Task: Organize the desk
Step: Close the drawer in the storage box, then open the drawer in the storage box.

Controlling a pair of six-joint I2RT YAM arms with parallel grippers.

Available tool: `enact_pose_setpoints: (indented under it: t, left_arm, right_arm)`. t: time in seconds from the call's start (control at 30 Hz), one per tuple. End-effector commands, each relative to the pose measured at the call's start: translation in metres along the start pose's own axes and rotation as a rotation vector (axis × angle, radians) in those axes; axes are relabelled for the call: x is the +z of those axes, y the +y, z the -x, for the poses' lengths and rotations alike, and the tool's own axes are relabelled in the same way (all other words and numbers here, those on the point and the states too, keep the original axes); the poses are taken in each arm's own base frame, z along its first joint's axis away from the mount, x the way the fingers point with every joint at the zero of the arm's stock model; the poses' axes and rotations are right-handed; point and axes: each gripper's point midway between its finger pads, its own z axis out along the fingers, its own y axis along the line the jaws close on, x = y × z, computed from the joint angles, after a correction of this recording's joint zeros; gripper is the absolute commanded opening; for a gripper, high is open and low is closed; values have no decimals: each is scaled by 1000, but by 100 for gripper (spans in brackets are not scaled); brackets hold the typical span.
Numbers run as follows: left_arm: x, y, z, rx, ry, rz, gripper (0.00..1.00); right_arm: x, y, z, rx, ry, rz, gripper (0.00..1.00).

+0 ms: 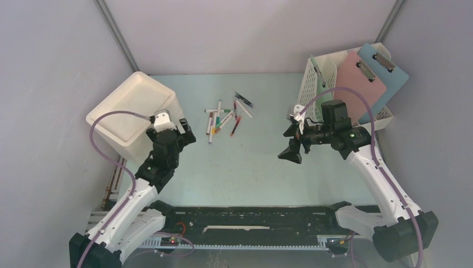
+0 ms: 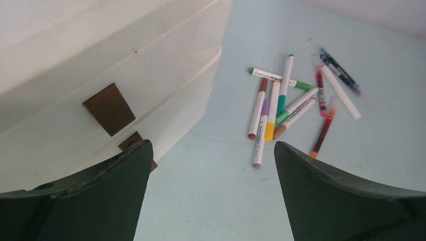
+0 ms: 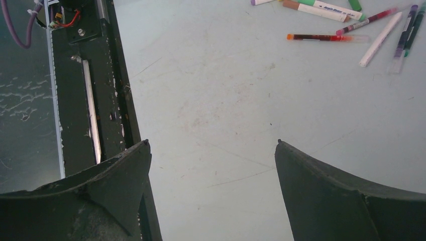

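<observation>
The desk (image 1: 256, 162) is a pale mint-green top. Several markers and pens (image 1: 226, 118) lie in a loose heap at its middle back, also seen in the left wrist view (image 2: 281, 100) and along the top of the right wrist view (image 3: 326, 10). My left gripper (image 1: 169, 129) hovers open beside the white bin (image 1: 134, 106), with the heap ahead and to the right; nothing is between its fingers (image 2: 211, 143). My right gripper (image 1: 289, 142) hangs open and empty over bare desk right of the heap (image 3: 212, 142).
The white bin's wall (image 2: 100, 60) stands close to the left finger. A white perforated file rack (image 1: 319, 84) at the back right holds a pink clipboard (image 1: 360, 84) and a blue clipboard (image 1: 385, 75). A black rail (image 1: 251, 215) runs along the front edge.
</observation>
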Motion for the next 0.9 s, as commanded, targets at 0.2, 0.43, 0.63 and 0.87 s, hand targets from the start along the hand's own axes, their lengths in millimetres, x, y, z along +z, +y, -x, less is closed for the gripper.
enact_pose_setpoints:
  t: [0.2,0.43,0.63,0.87]
  left_arm:
    - [-2,13,-14,-179,39,168,99]
    - [0,31,-28,-169,32,382,75]
    - [11,51,-35,-90,-5,571,74]
    - [28,55,-38,-45,-15,672,74]
  right_arm:
    - [0,3,5,-38,-16,11,100]
    - [0,3,4,-36,-15,10,100]
    - [0,3,5,-40,-15,10,100]
    - [0,2,5,-41,-16,6,100]
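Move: The storage box's middle drawer tab lies about 5 cm to the left hand's left, some 2 cm back and 9 cm below. The top drawer tab is right above it, around 6 cm higher. The marker pile lies roughly 11 cm ahead of the left hand, 15 cm to its right and 19 cm below. From the idle right hand, the middle tab is about 48 cm to the left, 7 cm ahead and 13 cm lower. Down towards the middle and lower tabs on the storage box's drawer fronts goes the left hand, sinking about 7 cm and drifting some 4 cm left in the later part. The wrist turns about 30 degrees counter-clockwise to face the box front and tips a little further down, while the wide-open fingers close by roughly a quarter; no touch can be seen. ##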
